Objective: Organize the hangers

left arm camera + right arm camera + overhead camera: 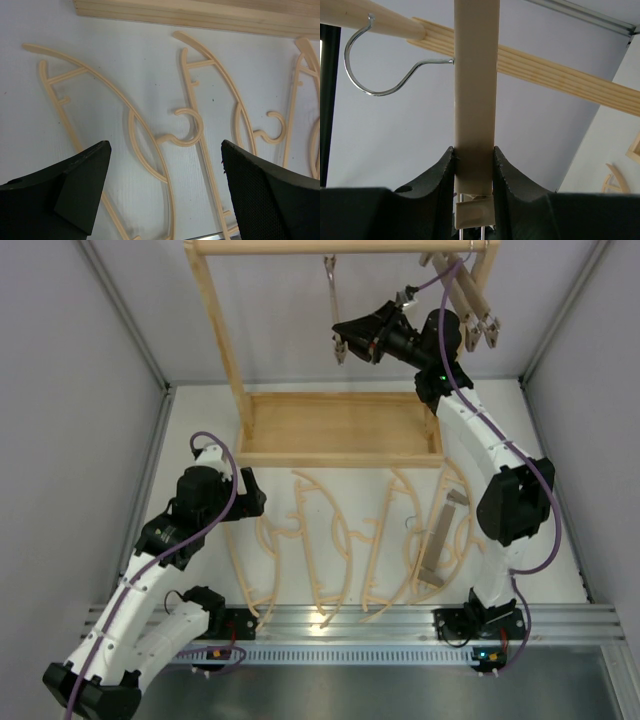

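Observation:
My right gripper point(341, 344) point(474, 150) is shut on one end of a straight clamp-bar hanger point(330, 300) point(475, 75). The bar is held about level, and its metal hook point(375, 75) is near the rack's top rail point(300, 246) point(385, 22) but not yet over it. Two more clamp bars point(478, 308) hang at the rail's right end. Several pale curved hangers point(330, 540) point(100, 85) lie side by side on the table. One clamp bar point(440, 535) lies across the rightmost of them. My left gripper point(250, 492) point(165, 150) hovers open over the leftmost curved hangers, holding nothing.
The pale wooden rack frame stands at the back with its tray base point(340, 455) point(200, 15) just beyond the lying hangers. Grey walls close in on both sides. A metal rail point(350, 620) runs along the near edge by the arm bases.

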Controlling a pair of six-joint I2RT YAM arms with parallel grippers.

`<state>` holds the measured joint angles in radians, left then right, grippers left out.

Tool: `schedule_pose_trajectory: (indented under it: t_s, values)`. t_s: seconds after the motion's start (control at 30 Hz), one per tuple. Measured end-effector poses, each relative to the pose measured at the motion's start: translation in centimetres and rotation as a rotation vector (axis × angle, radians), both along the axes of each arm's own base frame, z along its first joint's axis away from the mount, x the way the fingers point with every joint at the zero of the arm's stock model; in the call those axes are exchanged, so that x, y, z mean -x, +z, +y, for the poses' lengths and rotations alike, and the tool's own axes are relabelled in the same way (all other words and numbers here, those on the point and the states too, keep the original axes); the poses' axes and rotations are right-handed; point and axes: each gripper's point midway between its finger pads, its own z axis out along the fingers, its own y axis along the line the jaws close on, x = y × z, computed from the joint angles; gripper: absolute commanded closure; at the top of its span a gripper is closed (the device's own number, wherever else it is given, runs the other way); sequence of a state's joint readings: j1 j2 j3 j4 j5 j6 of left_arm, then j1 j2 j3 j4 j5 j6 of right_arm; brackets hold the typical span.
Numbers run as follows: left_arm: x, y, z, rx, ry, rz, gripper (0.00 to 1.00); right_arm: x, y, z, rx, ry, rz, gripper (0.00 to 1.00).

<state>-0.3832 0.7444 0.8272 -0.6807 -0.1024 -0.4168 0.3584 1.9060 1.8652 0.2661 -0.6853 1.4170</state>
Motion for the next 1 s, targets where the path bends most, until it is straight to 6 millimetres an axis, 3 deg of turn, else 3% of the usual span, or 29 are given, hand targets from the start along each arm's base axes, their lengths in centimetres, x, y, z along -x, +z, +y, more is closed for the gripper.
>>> schedule_pose_trajectory:
  t_s: [0.4, 0.73, 1.0]
  values:
    - [0.0, 0.0, -0.1, 0.0, -0.003, 0.0, 0.05, 2.9, 2.4, 0.7, -0.01, 0.03, -0.06, 1.0]
    - [0.1, 0.0, -0.2, 0.0, -0.006, 0.0, 0.05, 2.5, 3.1, 1.4, -0.051, -0.023, -0.031, 1.0]
    - [0.1, 0.0, -0.3, 0.0, -0.012, 0.0, 0.05, 1.9, 5.0, 1.2, -0.096, -0.086, -0.051, 1.0]
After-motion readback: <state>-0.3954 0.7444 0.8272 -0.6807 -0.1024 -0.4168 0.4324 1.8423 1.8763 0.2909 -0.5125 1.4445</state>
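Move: Straight ahead of the right hand, some 13 cm out and about 10 cm higher, is the stretch of wooden rail where the held hanger's hook is to go. The hung hangers are about 25 cm to the right and 10 cm ahead, roughly level with the hand; the wooden tray lies about 13 cm ahead, some 43 cm below. From the left hand, that stretch of rail is about 33 cm ahead, 20 cm right and 36 cm higher. Drawing back about 3 cm while rising, the right hand pulls the hanger's hook out from the rail, then keeps climbing and eases about 1 cm forward again, to roughly 5 cm higher in all. The fingers keep their pinch on the hanger's near end throughout, and the wrist turns only slightly, about 5 degrees clockwise. ##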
